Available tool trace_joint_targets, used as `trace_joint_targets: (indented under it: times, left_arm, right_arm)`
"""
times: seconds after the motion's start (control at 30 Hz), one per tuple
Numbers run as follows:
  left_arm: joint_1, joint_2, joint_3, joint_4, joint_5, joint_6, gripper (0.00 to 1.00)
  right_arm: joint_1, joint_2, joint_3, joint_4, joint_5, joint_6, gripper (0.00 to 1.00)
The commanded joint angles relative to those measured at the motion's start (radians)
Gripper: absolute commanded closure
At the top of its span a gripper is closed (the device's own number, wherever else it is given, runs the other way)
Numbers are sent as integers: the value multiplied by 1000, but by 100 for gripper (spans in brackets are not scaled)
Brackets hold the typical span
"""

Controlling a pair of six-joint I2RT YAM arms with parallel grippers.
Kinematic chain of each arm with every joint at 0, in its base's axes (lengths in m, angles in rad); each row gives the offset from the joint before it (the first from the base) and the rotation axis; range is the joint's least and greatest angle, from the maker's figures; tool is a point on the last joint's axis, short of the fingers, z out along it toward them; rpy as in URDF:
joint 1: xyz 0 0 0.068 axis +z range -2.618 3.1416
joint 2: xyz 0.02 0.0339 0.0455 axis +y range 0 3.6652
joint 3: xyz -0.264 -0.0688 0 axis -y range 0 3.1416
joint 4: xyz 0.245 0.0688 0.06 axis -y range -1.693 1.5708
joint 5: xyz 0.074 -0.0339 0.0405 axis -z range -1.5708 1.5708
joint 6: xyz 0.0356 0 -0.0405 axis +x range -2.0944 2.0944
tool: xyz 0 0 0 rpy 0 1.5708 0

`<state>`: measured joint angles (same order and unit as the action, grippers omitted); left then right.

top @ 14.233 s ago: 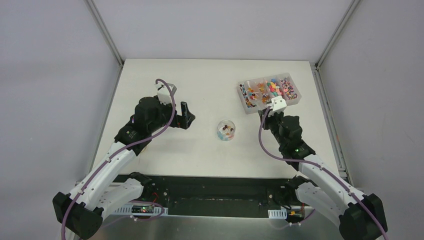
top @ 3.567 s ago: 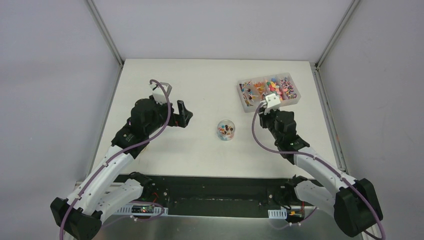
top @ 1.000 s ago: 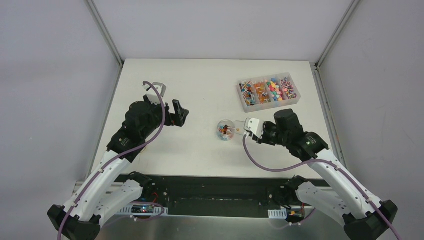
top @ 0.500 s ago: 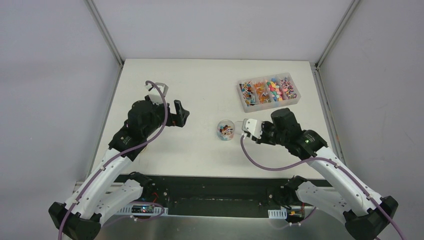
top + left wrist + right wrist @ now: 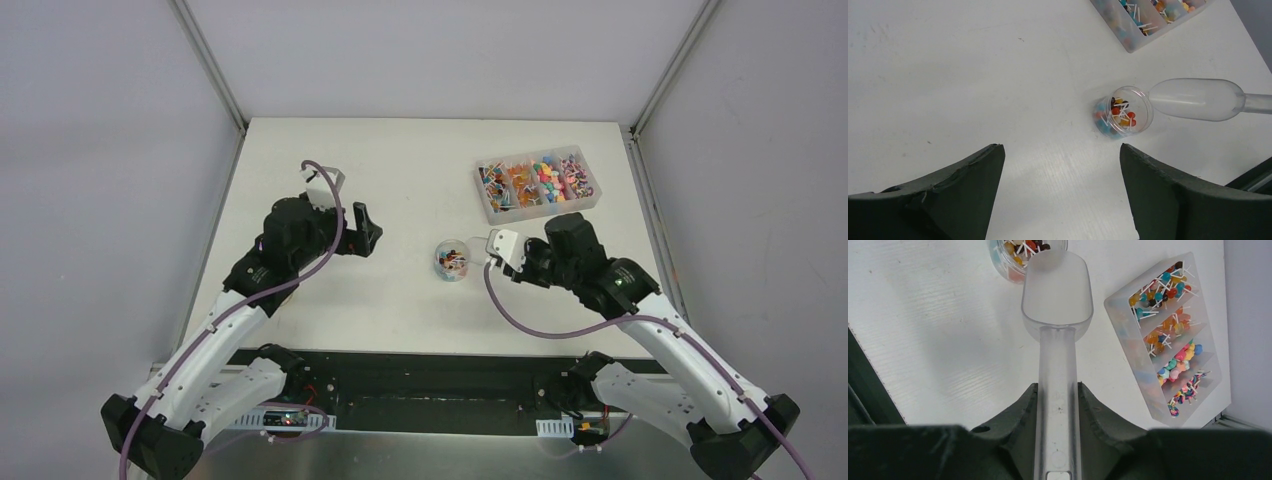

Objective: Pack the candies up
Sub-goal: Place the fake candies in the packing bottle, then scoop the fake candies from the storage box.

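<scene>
A small round clear jar [image 5: 452, 260] at mid-table holds mixed candies [image 5: 1120, 114] with white sticks. More candies [image 5: 1168, 335] fill the clear divided box [image 5: 497, 213] at the back right. My right gripper [image 5: 1058, 390] is shut on the handle of the clear plastic scoop [image 5: 1057, 287]. The scoop's bowl looks empty and its tip lies at the jar's [image 5: 1028, 252] rim. My left gripper [image 5: 1059, 147] hangs open over bare table, left of the jar [image 5: 1123, 117], with nothing between its fingers.
The scoop [image 5: 1198, 99] slants down toward the jar from the right. The divided box [image 5: 1130, 42] sits behind it near the table's right edge. A black trough runs along the near edge by the arm bases.
The right wrist has shifted toward the near edge, beside the jar, scoop still held. The left arm has barely moved.
</scene>
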<state>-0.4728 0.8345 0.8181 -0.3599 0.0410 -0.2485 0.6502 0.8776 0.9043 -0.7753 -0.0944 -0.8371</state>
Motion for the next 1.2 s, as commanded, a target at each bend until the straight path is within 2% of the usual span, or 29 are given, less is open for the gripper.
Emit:
trace_joint_targets:
  times: [0.0, 0.2, 0.47, 0.7, 0.9, 0.97, 1.17]
  left_arm:
    - [-12, 11, 20, 32, 81, -25, 13]
    - [-12, 57, 66, 53, 142, -71, 22]
    - [-12, 168, 145, 64, 260, -123, 30]
    - [-12, 294, 200, 119, 445, -146, 36]
    - [-12, 371, 209, 186, 544, -175, 42]
    - [-12, 388, 208, 204, 571, -190, 46]
    - [-12, 411, 182, 231, 597, -215, 51]
  right_arm:
    - [5, -29, 55, 28, -56, 93, 100]
    - [6, -37, 68, 61, -96, 239, 100]
    - [6, -108, -44, 330, -231, 560, 100]
    - [8, -127, -116, 449, -266, 803, 100]
    - [9, -171, -197, 566, -329, 905, 100]
    - [9, -186, -206, 584, -316, 919, 100]
    - [10, -235, -213, 628, -280, 946, 100]
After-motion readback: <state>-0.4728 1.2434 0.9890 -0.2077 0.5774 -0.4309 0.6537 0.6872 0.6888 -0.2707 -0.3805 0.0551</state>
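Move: Nearest the left fingers' goal, the empty scoop's blade lies some 24 cm to the left hand's right, 1 cm back and 11 cm below. From the right hand, which holds the handle, the left gripper is roughly 30 cm left, 5 cm ahead and 4 cm above. The packing bottle stands about 12 cm left, 4 cm ahead and 14 cm below the right hand; the candy box is about 24 cm ahead, 8 cm right and 16 cm below. Swinging the emptied scoop off the bottle, the right hand goes about 8 cm left, rising and drawing back a little, and turns some 50 degrees so the blade tips up nearly level towards the left gripper, its grip kept. The left hand comes about 11 cm right to the blade's tip, turning clockwise, fingers closing to about half open. ##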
